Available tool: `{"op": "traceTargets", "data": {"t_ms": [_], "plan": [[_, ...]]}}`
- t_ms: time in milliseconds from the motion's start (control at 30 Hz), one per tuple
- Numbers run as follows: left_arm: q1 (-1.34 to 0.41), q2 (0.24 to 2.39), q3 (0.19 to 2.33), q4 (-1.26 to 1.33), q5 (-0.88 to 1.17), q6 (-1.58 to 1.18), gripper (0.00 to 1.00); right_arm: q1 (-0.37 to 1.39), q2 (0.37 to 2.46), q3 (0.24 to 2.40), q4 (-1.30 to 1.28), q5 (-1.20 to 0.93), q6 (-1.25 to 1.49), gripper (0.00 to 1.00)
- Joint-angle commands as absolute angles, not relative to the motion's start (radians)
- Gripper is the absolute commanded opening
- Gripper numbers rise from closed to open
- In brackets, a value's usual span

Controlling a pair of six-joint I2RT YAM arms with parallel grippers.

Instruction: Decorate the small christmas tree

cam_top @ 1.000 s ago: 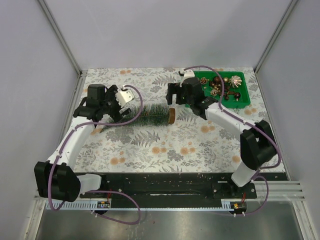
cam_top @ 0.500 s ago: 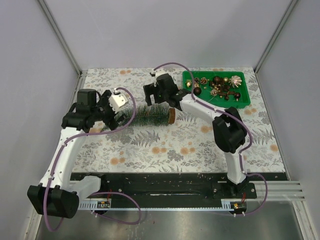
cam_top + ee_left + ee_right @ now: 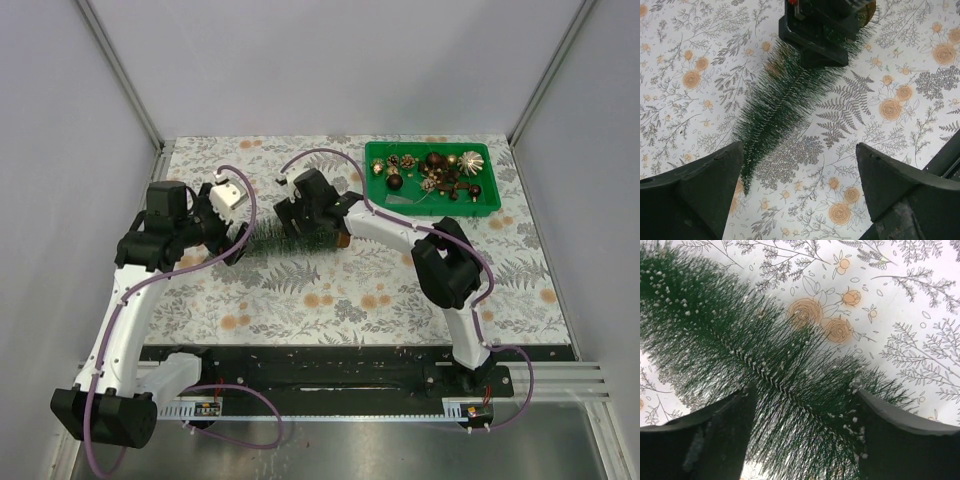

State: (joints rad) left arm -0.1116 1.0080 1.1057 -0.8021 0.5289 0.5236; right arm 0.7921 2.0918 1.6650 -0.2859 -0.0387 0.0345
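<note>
The small christmas tree (image 3: pixel 262 238) lies on its side on the floral tablecloth, tip to the left and wood disc base (image 3: pixel 343 233) to the right. My right gripper (image 3: pixel 300 220) is down over its thick middle. In the right wrist view the tree (image 3: pixel 765 370) runs between the two spread fingers of my right gripper (image 3: pixel 802 430), and its frosty bristles brush both of them. My left gripper (image 3: pixel 232 245) hovers open above the tip. In the left wrist view the tree (image 3: pixel 785 100) ends by the left finger, and my left gripper (image 3: pixel 800 185) has only cloth between its fingers.
A green tray (image 3: pixel 440 208) with several brown, gold and silver ornaments (image 3: pixel 440 172) stands at the back right. Grey walls and metal frame posts close in the table on three sides. The right arm's elbow (image 3: pixel 445 262) stands right of the tree.
My right gripper swung left from beside the green tray onto the tree's middle, and its jaws have narrowed a little. My left gripper rose slightly, staying by the tip.
</note>
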Motion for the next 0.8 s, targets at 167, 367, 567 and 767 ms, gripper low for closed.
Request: {"op": "traceTargets", "data": {"t_ms": [167,367,567,767], "plan": [[-0.109,0.980,1.108,-0.733,0.489,0.445,0.99,0.799,2.062,1.646,-0.288,-0.052,0.015,0.26],[-0.109,0.976,1.092,-0.695,0.485,0.382,0.99,0.799,1.932,1.586,-0.203,0.037,0.057,0.01],[-0.109,0.974,1.072,-0.692,0.525,0.344,0.99,0.787,1.729,1.286,0.162,0.063,0.279,0.00],[-0.110,0.977,1.048,-0.683,0.563,0.299,0.99,0.773,1.643,0.872,0.852,0.124,0.599,0.00]]}}
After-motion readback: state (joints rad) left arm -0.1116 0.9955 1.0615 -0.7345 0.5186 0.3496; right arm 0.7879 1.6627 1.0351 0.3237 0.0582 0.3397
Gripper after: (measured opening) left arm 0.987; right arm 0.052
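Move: The Christmas tree lies on its side with its trunk running between the right hand's open fingers; its middle is roughly 2 cm to the left of that hand, 1 cm back and 2 cm below. Its pot is about 12 cm to the right and 2 cm back, and the green ornament tray some 33 cm right and 13 cm ahead, a little lower. From the left hand the tree's middle is about 11 cm ahead, 10 cm right and 17 cm down. The tree's trunk is pinched through the bristles as the right fingers, wide open and already down in them, shut almost without travelling. The right hand then lifts some 7 cm, easing about 4 cm right towards the pot end and 3 cm back, while its left side rolls up by roughly 25 degrees and it turns somewhat clockwise. ##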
